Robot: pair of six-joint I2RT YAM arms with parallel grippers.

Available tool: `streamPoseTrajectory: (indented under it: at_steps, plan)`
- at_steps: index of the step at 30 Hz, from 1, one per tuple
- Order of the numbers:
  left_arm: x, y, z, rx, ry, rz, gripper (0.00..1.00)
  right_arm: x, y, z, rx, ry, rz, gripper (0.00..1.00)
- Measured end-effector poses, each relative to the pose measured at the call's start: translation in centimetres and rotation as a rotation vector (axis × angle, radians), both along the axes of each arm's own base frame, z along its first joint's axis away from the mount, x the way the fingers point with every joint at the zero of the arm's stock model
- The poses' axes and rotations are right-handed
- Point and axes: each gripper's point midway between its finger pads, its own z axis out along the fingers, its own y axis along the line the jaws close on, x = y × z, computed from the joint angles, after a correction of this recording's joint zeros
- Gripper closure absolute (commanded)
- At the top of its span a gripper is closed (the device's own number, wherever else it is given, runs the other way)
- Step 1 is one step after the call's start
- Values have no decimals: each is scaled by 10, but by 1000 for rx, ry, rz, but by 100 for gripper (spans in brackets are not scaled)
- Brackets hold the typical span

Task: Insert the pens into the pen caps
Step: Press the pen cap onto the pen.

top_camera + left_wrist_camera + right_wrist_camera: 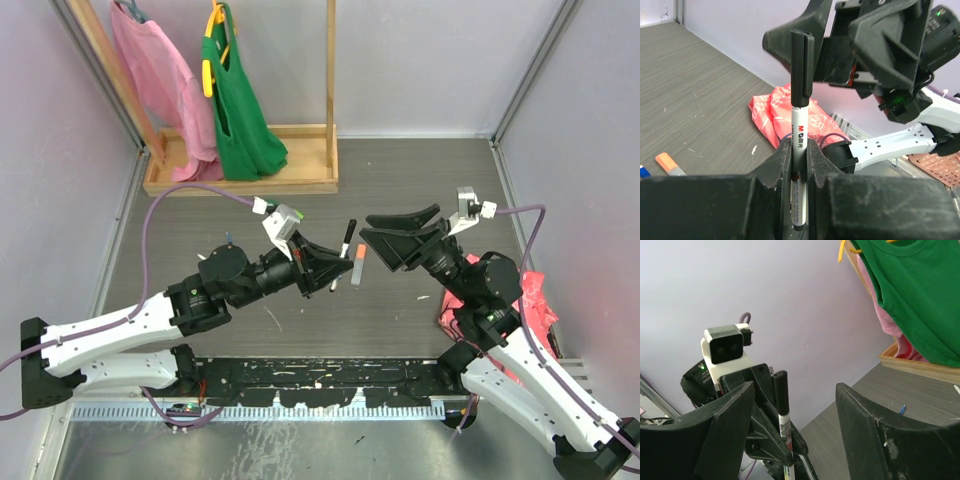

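My left gripper [333,264] [799,156] is shut on the white barrel of a pen [346,240] [799,137], which it holds upright above the table. A black pen cap [802,65] [781,392] sits on the pen's top end. My right gripper [367,228] [795,427] is open, level with the capped end and just to its right, with neither finger touching the pen. A second pen with an orange end [358,266] [669,164] lies on the table below them.
A wooden rack [240,182] at the back holds a green shirt [238,110] and a pink garment [160,80]. A red patterned bag [535,300] [785,112] lies by the right arm's base. A small blue piece [902,409] lies on the table.
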Motion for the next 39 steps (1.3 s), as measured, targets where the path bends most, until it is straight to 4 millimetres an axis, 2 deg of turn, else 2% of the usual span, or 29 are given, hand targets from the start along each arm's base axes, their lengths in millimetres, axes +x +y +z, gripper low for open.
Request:
streamPoseTrajectory:
  at_steps: [5,9,18,22,37,39]
  plan:
    - [-4,-2,-4,16,3,-27,100,-1,-2,19,-46,-24,-25,29]
    - [-6,-7,-12,39,12,-44,100,3,0,23,-83,-14,-30,32]
    - [-10,-13,-23,74,24,-78,100,14,12,-1,-163,68,-7,43]
    - [-10,-14,-23,76,24,-82,100,15,17,-8,-182,88,11,52]
    - [-9,-16,-30,97,34,-80,100,5,22,-10,-200,71,74,82]
    - [-8,-16,-30,96,35,-77,100,5,22,-10,-201,70,76,90]
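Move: The black cap, already sitting on the upright white pen, is about 4 cm left and 1 cm ahead of the open right hand, roughly level with it. The pen body lies some 4 cm left, 1 cm back and 6 cm below that hand. On the table about 40 cm below, the orange-capped pen is 6 cm ahead and 1 cm left, the blue-capped pen 8 cm ahead and 4 cm left. From the left hand, gripping the pen, the cap is 7 cm up and 3 cm ahead, neither left nor right. The right fingers pinch the upper part of the black cap, closing from wide to about a quarter open. First the hand rises about 2 cm, then it dips some 3 cm while moving left, its left side tipping down about 10 degrees. The left hand keeps its grip on the pen and sinks about 3 cm, easing right. ##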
